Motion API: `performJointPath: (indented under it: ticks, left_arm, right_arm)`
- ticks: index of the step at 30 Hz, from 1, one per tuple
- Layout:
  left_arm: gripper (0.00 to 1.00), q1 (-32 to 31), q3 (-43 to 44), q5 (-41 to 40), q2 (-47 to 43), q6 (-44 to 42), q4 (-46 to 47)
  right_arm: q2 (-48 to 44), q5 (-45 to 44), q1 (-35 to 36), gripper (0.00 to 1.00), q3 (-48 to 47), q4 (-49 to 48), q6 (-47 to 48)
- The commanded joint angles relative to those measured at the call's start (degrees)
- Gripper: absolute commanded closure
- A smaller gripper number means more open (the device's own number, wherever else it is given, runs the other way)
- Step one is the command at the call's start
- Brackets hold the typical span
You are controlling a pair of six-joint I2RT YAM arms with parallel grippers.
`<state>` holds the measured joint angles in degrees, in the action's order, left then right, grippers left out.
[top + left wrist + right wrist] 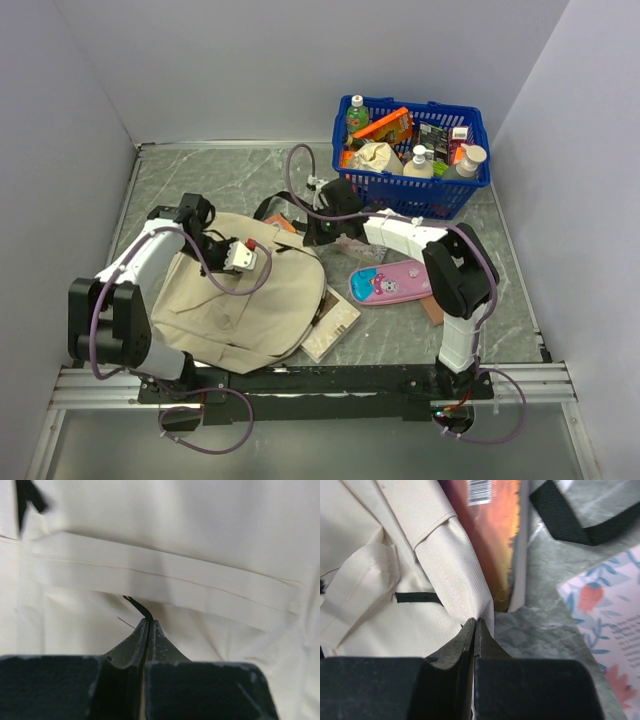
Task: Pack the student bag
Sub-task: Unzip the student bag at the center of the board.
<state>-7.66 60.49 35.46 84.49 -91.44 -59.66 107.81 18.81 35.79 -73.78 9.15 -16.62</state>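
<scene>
The student bag [250,300], a beige fabric backpack, lies flat on the table at centre-left. My left gripper [236,258] rests on top of it. In the left wrist view that gripper [148,622] is shut on a thin black zipper pull [139,606] that sticks out of its tips, below a stitched pocket band [165,572]. My right gripper [318,226] sits at the bag's upper right corner. In the right wrist view it [476,620] is shut, pinching the edge of a beige fabric fold [455,565] of the bag.
A blue basket [470,182] full of bottles and packets stands at the back right. A pink pencil case [390,282] lies right of the bag. One book [335,322] pokes out under the bag. An orange-covered book [495,535], a black strap [580,522] and a floral sheet [605,610] lie beside the right gripper.
</scene>
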Motion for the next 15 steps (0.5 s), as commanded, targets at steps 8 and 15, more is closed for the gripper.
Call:
performJointPath:
  ticks: [8, 15]
  left_arm:
    - [0.96, 0.0, -7.7, -4.3, -10.5, 0.1, -11.3]
    - [0.97, 0.0, -12.6, -5.5, -16.2, 2.1, -13.7]
  right_arm:
    - [-0.3, -17.3, -3.4, 1.00, -6.7, 2.7, -3.1]
    - [0.4, -22.9, -2.4, 1.00, -7.4, 4.7, -5.2]
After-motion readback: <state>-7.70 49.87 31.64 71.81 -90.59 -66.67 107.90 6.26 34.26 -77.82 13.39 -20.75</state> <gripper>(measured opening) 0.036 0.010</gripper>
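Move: The left fingers already hold the black zip pull; the near end of the beige strap it runs beside lies about 13 cm back, some 1 cm left and slightly lower. From the right fingers, which already pinch the bag's far right rim, the pull is roughly 20 cm left and 7 cm back. The orange book is about 4 cm ahead, 6 cm left of the right hand, the floral notebook 10 cm right and 1 cm ahead, both some 5 cm lower. Keeping its pinch on the black zip pull, the left hand draws it back along the strap towards the strap's near end, about 7 cm and slightly left, rising a touch before sinking. Against that, the still-shut right hand hauls the bag's rim some 4 cm forward and 3 cm right towards the blue basket, turning clockwise about 15 degrees. ##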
